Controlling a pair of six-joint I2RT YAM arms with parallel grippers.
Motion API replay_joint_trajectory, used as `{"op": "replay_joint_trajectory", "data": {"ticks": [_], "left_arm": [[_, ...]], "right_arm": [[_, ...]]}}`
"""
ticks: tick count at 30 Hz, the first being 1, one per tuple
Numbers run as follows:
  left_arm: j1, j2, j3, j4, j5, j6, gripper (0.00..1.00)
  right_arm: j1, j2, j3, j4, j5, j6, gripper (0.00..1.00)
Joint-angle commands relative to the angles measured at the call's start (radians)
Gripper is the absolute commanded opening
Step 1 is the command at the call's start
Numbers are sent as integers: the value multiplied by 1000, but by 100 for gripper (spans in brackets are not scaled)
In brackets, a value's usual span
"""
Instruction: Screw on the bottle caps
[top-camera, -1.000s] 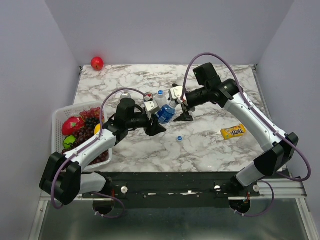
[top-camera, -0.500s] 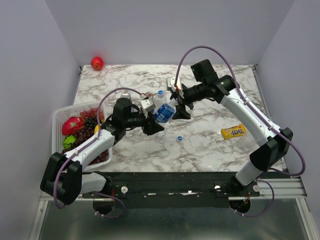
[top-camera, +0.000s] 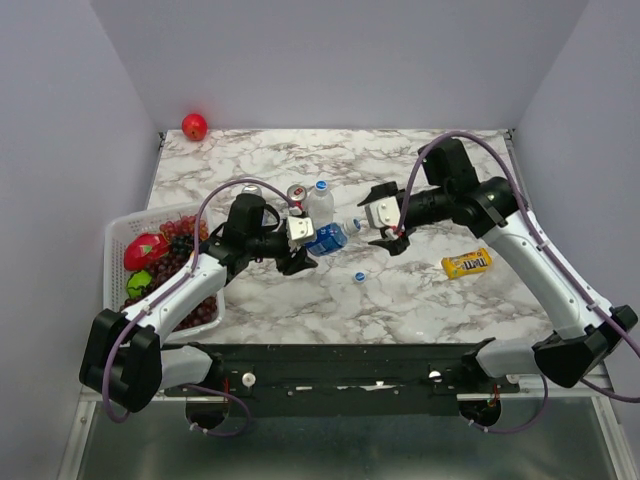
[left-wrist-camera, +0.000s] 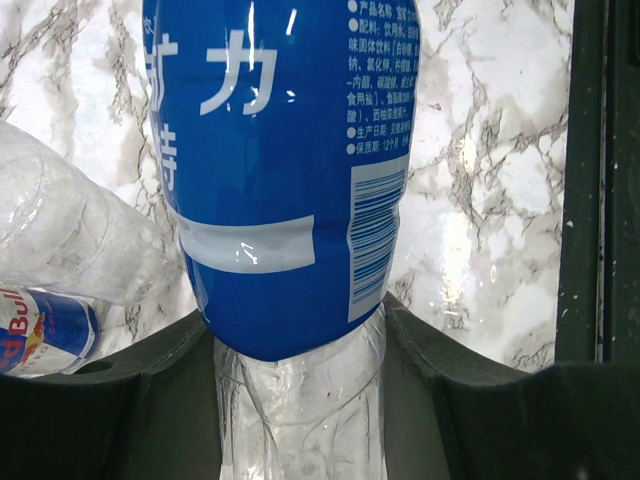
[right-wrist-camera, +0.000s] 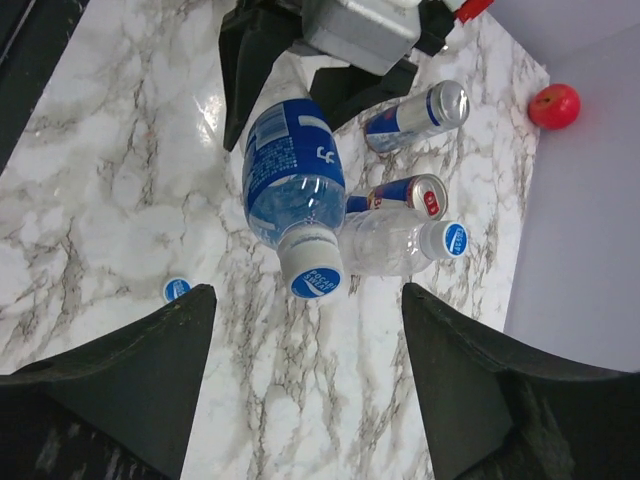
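My left gripper (top-camera: 307, 246) is shut on the base of the blue-labelled bottle (top-camera: 326, 239), holding it nearly level above the table with its neck towards the right arm. In the left wrist view the bottle (left-wrist-camera: 280, 170) fills the space between the jaws. A blue-topped cap (right-wrist-camera: 315, 264) sits on its neck. My right gripper (top-camera: 384, 222) is open and empty, a short way off the capped end (right-wrist-camera: 305, 300). A loose blue cap (top-camera: 359, 276) lies on the table, also in the right wrist view (right-wrist-camera: 177, 290). A capped unlabelled bottle (top-camera: 320, 201) stands behind (right-wrist-camera: 392, 243).
Two blue-and-silver drink cans (top-camera: 297, 193) (top-camera: 250, 190) stand behind the bottles. A white basket (top-camera: 116, 240) of fruit stands at the left edge. A yellow candy packet (top-camera: 467, 263) lies at the right. A red apple (top-camera: 194, 126) sits in the back left corner.
My right gripper has drawn back to the right. The left gripper has lowered the bottle to a flatter angle.
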Motion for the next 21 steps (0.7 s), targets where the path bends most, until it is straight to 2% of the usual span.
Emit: {"op": "replay_joint_trajectory", "data": {"ticks": [1,13,21], "left_arm": [[-19,-17,46,-18,-2,72,0],[-52,-15,68,-41,-15,115,0],[-54,-3,66,-4,-34,107,0]], "right_arm": [[-2,32,-18,-32,-26,-139,80],[-2,93,27,-89,-38,-176,61],[-2,165,85,-171,-40,-127,33]]}}
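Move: The blue-labelled bottle's white cap, already sitting on its neck, is about 2 cm ahead of the right hand, 2 cm to its left and 5 cm below. The left hand keeps the bottle lower down; from there the cap is some 3 cm ahead, 11 cm right and 7 cm up. The clear bottle stands roughly 13 cm ahead of the right hand, 10 cm left, 18 cm below; the loose cap lies almost under that hand, about 2 cm back and 27 cm down. Onto the held bottle's cap the right hand comes down some 3.5 cm, nearly all of it early on, its fingers closing to about half their gap until the tips stand at either side of the cap, seemingly just touching it. The left hand keeps its grip and brings the bottle to meet it, about 1 cm up and 1 cm right, turning slightly. ##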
